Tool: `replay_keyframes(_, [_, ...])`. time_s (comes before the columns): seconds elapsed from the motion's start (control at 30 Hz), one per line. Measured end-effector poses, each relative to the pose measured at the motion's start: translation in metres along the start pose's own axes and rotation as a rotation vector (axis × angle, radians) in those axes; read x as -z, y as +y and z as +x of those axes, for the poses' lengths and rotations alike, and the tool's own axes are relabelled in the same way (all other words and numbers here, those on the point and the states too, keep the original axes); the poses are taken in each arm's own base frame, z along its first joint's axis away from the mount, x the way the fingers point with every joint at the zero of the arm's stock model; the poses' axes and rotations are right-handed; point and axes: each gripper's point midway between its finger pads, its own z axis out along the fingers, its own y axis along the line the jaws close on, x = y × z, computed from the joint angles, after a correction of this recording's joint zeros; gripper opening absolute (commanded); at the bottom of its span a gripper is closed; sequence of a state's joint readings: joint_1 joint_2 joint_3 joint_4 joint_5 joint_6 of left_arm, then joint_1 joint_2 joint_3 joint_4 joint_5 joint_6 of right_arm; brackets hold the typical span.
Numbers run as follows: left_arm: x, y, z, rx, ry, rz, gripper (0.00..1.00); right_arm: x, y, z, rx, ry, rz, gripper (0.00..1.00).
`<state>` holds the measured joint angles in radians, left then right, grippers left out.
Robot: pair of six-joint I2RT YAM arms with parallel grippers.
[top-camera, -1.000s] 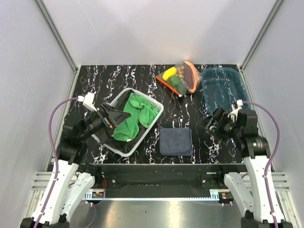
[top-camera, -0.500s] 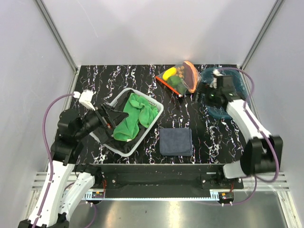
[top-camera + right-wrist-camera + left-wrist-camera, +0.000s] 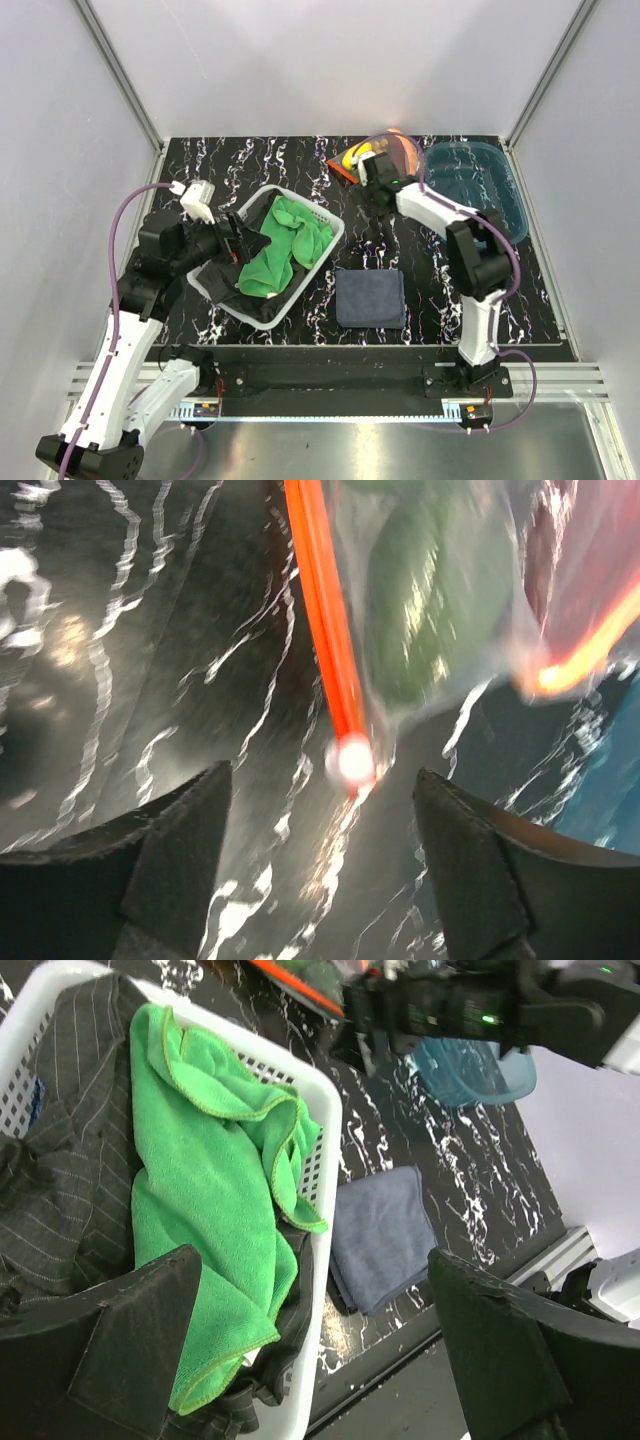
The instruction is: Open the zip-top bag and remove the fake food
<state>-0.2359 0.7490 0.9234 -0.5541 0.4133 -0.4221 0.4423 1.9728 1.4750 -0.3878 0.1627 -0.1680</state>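
The zip-top bag lies at the back middle of the table, partly hidden by my right gripper. A yellow piece of fake food shows at its left end. In the right wrist view the orange-red zip strip runs down to its end between my open right gripper's fingertips, just ahead of them. A green food piece shows through the clear plastic. My left gripper is open and empty over the white basket; it also shows in the left wrist view.
The white basket holds a green cloth and a dark striped garment. A dark blue cloth lies near the front middle. A translucent blue tray stands at the back right, beside the bag.
My right arm has swung from the near right, past the blue tray, to the bag's near-left corner. My left gripper has shifted slightly over the basket.
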Motion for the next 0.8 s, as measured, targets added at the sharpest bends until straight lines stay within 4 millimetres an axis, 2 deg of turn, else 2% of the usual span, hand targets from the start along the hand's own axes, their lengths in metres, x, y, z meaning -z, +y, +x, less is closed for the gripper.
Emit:
replay_keyframes(0.1, [-0.003, 0.004, 0.006, 0.015, 0.032, -0.014, 0.99, -0.020, -0.003, 0.000, 0.087, 0.029, 0.074, 0.69])
replay_keyframes(0.13, [-0.004, 0.005, 0.008, 0.020, 0.043, -0.019, 0.99, -0.024, -0.005, 0.001, 0.106, 0.039, 0.096, 0.62])
replay_keyframes(0.3, [-0.010, 0.010, 0.015, 0.055, 0.085, -0.038, 0.98, -0.038, -0.022, 0.005, 0.165, 0.077, 0.206, 0.53])
replay_keyframes(0.4, [-0.010, 0.010, 0.016, 0.077, 0.090, -0.040, 0.98, -0.041, -0.028, -0.001, 0.189, 0.073, 0.245, 0.46])
replay_keyframes(0.53, [-0.009, 0.007, 0.016, 0.110, 0.088, -0.036, 0.98, -0.039, -0.028, -0.013, 0.211, 0.053, 0.278, 0.29])
replay_keyframes(0.57, [-0.008, 0.006, 0.015, 0.117, 0.085, -0.035, 0.98, -0.038, -0.025, -0.016, 0.214, 0.046, 0.279, 0.19])
replay_keyframes(0.67, [-0.001, 0.002, 0.013, 0.124, 0.060, -0.029, 0.98, -0.037, -0.020, -0.021, 0.218, 0.033, 0.276, 0.03])
replay_keyframes(0.8, [0.012, -0.006, 0.009, 0.128, 0.007, -0.013, 0.98, -0.034, -0.018, -0.028, 0.206, 0.023, 0.270, 0.00])
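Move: The near end of the bag's orange zip strip lies about 4 cm straight ahead of the right hand and some 3 cm below it. The green fake food is roughly 11 cm ahead and 2 cm left; the blue bin is about 7 cm ahead and 21 cm to the right, and the grey cloth some 20 cm back, 2 cm left. From the left hand, the zip end is about 25 cm ahead, 27 cm right and 23 cm below. Forward about 5 cm goes the right hand to the near end of the orange zip strip, dipping some 3 cm and then rising by about 2 while swaying 2 cm right and back. The wrist rolls some 20 degrees, its left side going down, as the wide fingers close and pinch the strip's end between their tips. ##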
